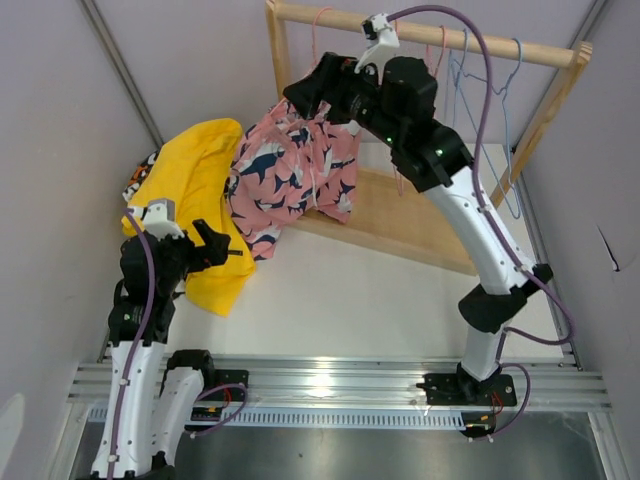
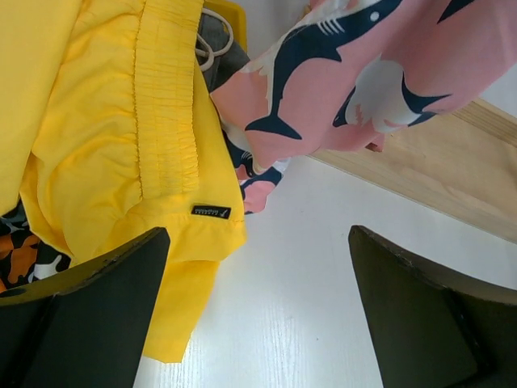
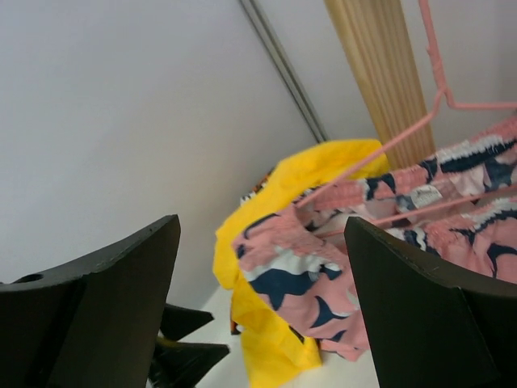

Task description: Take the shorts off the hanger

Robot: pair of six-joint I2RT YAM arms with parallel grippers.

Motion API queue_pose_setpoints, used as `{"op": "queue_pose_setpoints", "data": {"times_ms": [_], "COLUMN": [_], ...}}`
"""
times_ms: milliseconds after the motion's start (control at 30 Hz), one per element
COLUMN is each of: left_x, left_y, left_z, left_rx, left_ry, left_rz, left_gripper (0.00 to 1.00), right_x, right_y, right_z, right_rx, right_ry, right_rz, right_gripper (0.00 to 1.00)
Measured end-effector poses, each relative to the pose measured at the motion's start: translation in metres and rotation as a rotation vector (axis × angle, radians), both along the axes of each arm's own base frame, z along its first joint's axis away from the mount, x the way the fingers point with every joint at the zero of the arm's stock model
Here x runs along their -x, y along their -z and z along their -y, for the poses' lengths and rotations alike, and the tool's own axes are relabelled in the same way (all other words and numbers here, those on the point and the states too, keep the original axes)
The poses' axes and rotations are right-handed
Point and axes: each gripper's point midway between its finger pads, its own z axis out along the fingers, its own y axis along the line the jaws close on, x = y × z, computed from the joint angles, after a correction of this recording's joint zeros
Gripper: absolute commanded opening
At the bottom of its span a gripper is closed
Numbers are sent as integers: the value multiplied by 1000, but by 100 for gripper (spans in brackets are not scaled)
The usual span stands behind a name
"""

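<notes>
The pink shark-print shorts (image 1: 292,175) hang from a pink hanger (image 3: 436,89) on the wooden rack (image 1: 430,38), and their lower edge droops toward the table. My right gripper (image 1: 305,95) hovers at the top of the shorts (image 3: 323,283); it is open and holds nothing. Yellow shorts (image 1: 195,185) lie heaped on the table at the left, over camouflage shorts (image 2: 20,250) and grey shorts (image 2: 216,52). My left gripper (image 2: 258,307) stands open over bare table, beside the yellow shorts' (image 2: 105,121) hem.
The rack's wooden base board (image 1: 400,215) lies across the back of the table. Empty blue hangers (image 1: 500,100) hang on the rail at the right. Grey walls close in on the left and right.
</notes>
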Motion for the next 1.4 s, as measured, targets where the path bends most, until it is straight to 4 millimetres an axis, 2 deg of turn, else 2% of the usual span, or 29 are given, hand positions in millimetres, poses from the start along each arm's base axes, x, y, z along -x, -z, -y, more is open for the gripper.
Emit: {"op": "queue_pose_setpoints", "data": {"times_ms": [133, 233, 533, 667, 733, 900, 933, 1033, 1067, 1167, 1233, 1400], "left_x": [8, 8, 6, 8, 8, 10, 10, 11, 12, 13, 17, 30], "left_y": [8, 8, 8, 7, 7, 5, 4, 2, 2, -2, -8, -41], "left_z": [0, 2, 5, 13, 14, 16, 16, 17, 17, 20, 25, 50], "left_rx": [-2, -1, 0, 2, 3, 3, 3, 3, 3, 8, 11, 34], "left_ry": [-2, 4, 20, 51, 57, 64, 66, 68, 70, 90, 113, 246], "left_rz": [8, 15, 24, 32, 34, 43, 46, 54, 56, 72, 101, 237], "left_gripper": [99, 99, 99, 99, 99, 99, 99, 99, 99, 99, 99, 99], "right_x": [-33, -49, -79, -90, -96, -108, -108, -109, -109, -110, -110, -97], "right_y": [40, 57, 62, 65, 70, 84, 84, 80, 80, 85, 84, 78], "right_z": [-16, -23, -29, -35, -39, -43, -44, -43, -43, -42, -38, -24], "right_rx": [51, 66, 17, -21, -36, -51, -60, -84, -89, -91, -89, -91], "right_ry": [51, 85, 172, 190, 199, 226, 228, 234, 236, 253, 260, 268], "right_rz": [-56, -74, -52, -55, -63, -94, -98, -98, -104, -128, -125, -136], "right_gripper": [87, 86, 86, 82, 73, 43, 32, 17, 7, 0, 0, 0]}}
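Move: Roughly 11 cm ahead of the open right hand, 4 cm to its left and 8 cm below is the pink hanger's wire, near the neck. The pink shorts hang from it, their middle some 9 cm ahead, 5 cm left and 22 cm down. An empty pink hanger is about 12 cm ahead, 17 cm right and 5 cm below. From the left hand the loaded hanger's wire lies about 22 cm ahead, 20 cm right and 20 cm up. Reaching forward about 11 cm, sinking some 8 cm and drifting left, the right hand brings its open fingers around the pink hanger's sloping arm just below the neck, yaws about 15 degrees clockwise and shuts to pinch the wire, then eases slightly back and right. Late on, the empty, open left hand swings right and up about 5 cm, tipping its fingers up and rightward. ##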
